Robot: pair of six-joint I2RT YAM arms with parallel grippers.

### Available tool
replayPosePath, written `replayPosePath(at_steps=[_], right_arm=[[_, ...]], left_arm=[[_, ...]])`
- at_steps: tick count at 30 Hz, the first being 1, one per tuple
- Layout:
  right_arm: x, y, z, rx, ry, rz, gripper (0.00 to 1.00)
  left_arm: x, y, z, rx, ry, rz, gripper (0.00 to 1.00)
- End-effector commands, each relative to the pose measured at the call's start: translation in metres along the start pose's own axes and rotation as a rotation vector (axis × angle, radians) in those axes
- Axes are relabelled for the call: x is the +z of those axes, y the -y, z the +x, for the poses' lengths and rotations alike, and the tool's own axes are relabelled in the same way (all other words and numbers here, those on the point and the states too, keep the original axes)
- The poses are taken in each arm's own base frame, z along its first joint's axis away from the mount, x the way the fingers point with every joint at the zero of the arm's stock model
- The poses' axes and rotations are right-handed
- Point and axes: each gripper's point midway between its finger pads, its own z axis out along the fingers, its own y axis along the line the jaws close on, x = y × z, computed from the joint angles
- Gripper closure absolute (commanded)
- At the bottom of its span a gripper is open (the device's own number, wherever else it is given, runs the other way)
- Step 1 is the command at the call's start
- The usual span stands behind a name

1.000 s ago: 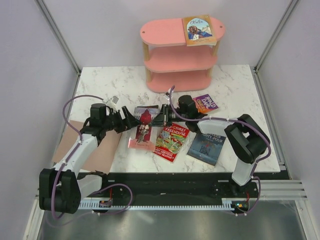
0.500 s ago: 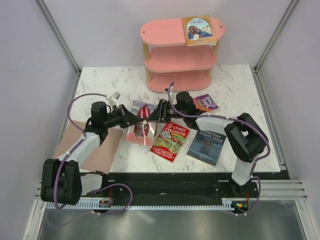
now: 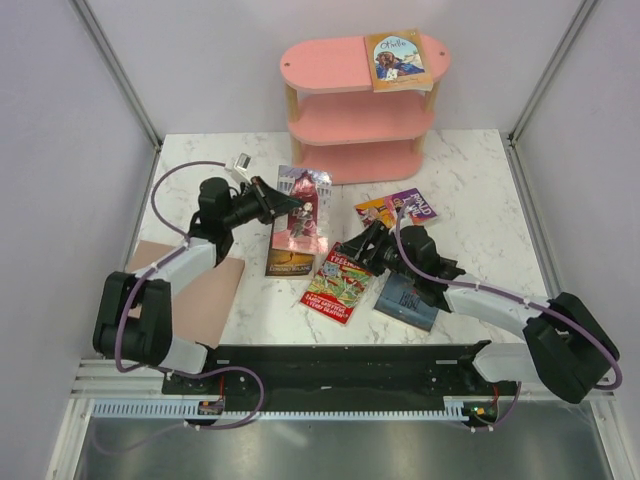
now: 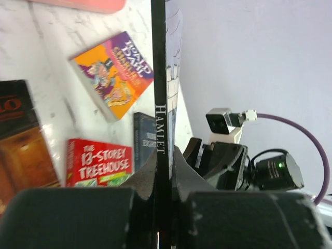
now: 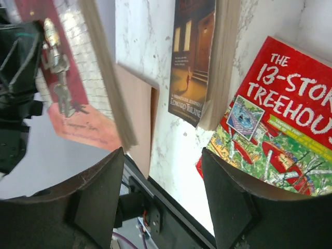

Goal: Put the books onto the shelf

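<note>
My left gripper [image 3: 270, 201] [image 4: 164, 171] is shut on the spine edge of the grey-pink Hamlet book [image 3: 301, 208] [image 4: 161, 98] and holds it on edge above the table. Under it lies the dark brown book [image 3: 288, 259] [image 5: 194, 57]. My right gripper [image 3: 362, 243] [image 5: 163, 176] stands open and empty just above the red Treehouse book [image 3: 340, 283] [image 5: 280, 124]. The dark blue book [image 3: 404, 298] is partly under the right arm. The purple-yellow Roald Dahl book [image 3: 401, 207] [image 4: 114, 75] lies flat near the pink shelf [image 3: 350, 118]. A tan-blue book [image 3: 398, 60] lies on the shelf's top board.
A plain tan-pink sheet [image 3: 195, 290] [image 5: 137, 114] overhangs the table's left front edge. The shelf stands at the back of the marble table [image 3: 470, 190]. White walls and metal frame posts close in the sides.
My left gripper shut on the grey-pink book and carried it up and back toward the shelf. My right gripper opened, let go and drew back to the right.
</note>
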Motion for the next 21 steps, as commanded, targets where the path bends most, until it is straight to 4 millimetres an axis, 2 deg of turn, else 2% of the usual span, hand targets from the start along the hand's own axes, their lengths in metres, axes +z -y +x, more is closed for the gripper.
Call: replayPosePath(at_steps=[1,3,6,8,9,15,21], right_arm=[[-0.016,-0.047,-0.029,0.072,0.173,-0.124,0.31],[-0.024,-0.055,-0.029,0.090,0.196,-0.173,0.30],[-0.036,-0.063,-0.033,0.131,0.245,-0.223,0.30],[-0.039,-0.060,-0.036,0.152,0.275,-0.211,0.29],[-0.041,-0.061,-0.035,0.158,0.274,-0.210,0.28],[-0.047,-0.052,-0.022,0.195,0.276,-0.186,0.28],[-0.051,-0.056,-0.030,0.154,0.312,-0.175,0.28]], left_arm=[[0.032,0.043,-0.015,-0.065,0.053,0.165,0.98],[0.041,0.060,-0.013,-0.052,0.062,0.238,0.98],[0.054,0.065,-0.010,-0.080,0.070,0.258,0.98],[0.060,0.065,-0.008,-0.089,0.070,0.259,0.98],[0.061,0.074,-0.008,-0.075,0.072,0.289,0.98],[0.066,0.097,-0.019,-0.075,0.077,0.351,0.98],[0.065,0.106,-0.016,-0.079,0.043,0.371,0.98]])
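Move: The left hand already holds Hamlet; the middle of the shelf unit is about 27 cm ahead, some 16 cm to the right and perhaps 4 cm lower. Othello on its top is also 27 cm out, but 22 cm right and 13 cm higher. The Edward Tulane book lies about 20 cm below the hand, 1 cm ahead and 2 cm left. From the right hand the shelf's middle is roughly 34 cm ahead, 4 cm right and 2 cm up. Still pinching Hamlet at its spine side, the left hand carries it to the right, about 8 cm, creeping forward towards the shelf, then lifts some 6 cm while the fingertips tilt up to about level. The empty right hand, fingers staying wide, rises about 6 cm off the books below, easing slightly back and to the right, its fingertips tilting up and turning clockwise. ##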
